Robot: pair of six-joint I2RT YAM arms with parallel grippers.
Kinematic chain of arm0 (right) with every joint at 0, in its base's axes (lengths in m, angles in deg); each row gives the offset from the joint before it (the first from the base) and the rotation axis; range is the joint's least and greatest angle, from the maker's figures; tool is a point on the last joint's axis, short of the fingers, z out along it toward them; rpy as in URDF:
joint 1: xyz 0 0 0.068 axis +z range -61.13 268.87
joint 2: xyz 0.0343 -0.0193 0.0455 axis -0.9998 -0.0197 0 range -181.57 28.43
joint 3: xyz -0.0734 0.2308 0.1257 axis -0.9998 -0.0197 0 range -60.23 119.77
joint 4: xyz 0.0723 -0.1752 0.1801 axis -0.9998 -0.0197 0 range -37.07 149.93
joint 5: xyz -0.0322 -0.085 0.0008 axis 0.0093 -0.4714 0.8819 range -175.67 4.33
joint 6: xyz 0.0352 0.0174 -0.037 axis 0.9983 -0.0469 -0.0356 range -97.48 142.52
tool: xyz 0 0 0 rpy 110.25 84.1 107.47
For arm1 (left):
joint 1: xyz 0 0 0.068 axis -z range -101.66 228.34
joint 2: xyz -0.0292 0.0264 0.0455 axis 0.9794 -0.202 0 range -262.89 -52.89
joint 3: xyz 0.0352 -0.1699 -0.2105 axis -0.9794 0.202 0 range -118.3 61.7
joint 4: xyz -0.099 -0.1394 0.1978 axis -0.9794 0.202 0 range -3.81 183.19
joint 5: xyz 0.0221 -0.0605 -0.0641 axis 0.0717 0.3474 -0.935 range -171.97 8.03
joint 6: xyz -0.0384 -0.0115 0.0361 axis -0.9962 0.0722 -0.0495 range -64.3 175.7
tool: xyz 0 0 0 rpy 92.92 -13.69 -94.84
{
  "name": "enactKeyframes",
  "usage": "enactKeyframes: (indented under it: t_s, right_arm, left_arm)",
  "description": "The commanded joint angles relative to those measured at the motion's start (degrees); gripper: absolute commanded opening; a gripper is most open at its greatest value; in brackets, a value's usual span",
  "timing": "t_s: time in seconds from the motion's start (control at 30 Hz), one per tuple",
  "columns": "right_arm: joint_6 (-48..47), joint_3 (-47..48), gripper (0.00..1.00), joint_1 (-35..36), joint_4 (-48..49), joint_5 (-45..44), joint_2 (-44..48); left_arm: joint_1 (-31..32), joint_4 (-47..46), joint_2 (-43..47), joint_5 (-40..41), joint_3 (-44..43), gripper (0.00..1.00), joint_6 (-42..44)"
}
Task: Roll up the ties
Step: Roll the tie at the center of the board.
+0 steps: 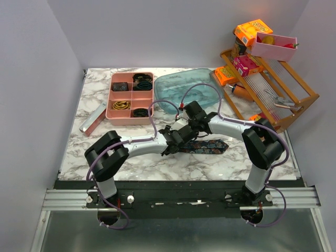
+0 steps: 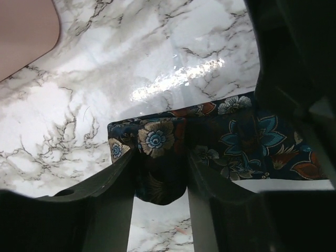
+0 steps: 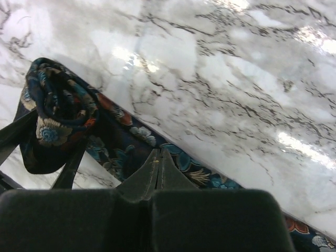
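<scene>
One dark floral tie lies across the marble table near the front middle; its flat wide end (image 1: 207, 146) points right. Its left end is wound into a small roll (image 2: 157, 139), also visible in the right wrist view (image 3: 58, 102). My left gripper (image 2: 160, 157) (image 1: 181, 137) straddles that roll, a finger against each side. My right gripper (image 3: 159, 152) (image 1: 190, 126) is shut with nothing between its fingers, its tips resting on the flat tie (image 3: 131, 142) just beside the roll. The stretch of tie under the two wrists is hidden from the top camera.
A pink compartment tray (image 1: 131, 98) holding coiled cables stands at the back left, with a long silver-pink lid (image 1: 93, 119) beside it. A clear blue bin (image 1: 189, 89) sits behind the grippers. A wooden rack (image 1: 273, 89) with snack boxes and a pink bin (image 1: 273, 46) fills the back right.
</scene>
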Motion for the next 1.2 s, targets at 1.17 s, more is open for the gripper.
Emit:
enactKeyframes:
  t_s: [1.17]
  right_arm:
    - [-1.8,4.5,0.01,3.5,3.7,10.0,2.1]
  left_arm:
    - [-25.7,-26.9,28.1,-44.8,25.0,0.97,-8.1]
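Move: The rolled end of the tie sits between the left fingers, right at the hand point and about 1 cm lower. The right hand's shut tips are on the tie band, with the roll about 6 cm to their left, level fore and aft. The tie's free end lies some 15 cm right of the right hand and 1 cm nearer. From the left hand the pink tray is about 17 cm ahead and 16 cm left, the blue tray 20 cm ahead and 6 cm right. Open the left gripper wide to let go of the roll, easing about 4 cm right and slightly back, then lift and swing it some 8 cm left over the roll, rolling the wrist about 35 degrees so its left side drops. Keep the right fingers shut, slide them a little right and down on the band, then lift off and carry them up and left to just above the roll. ##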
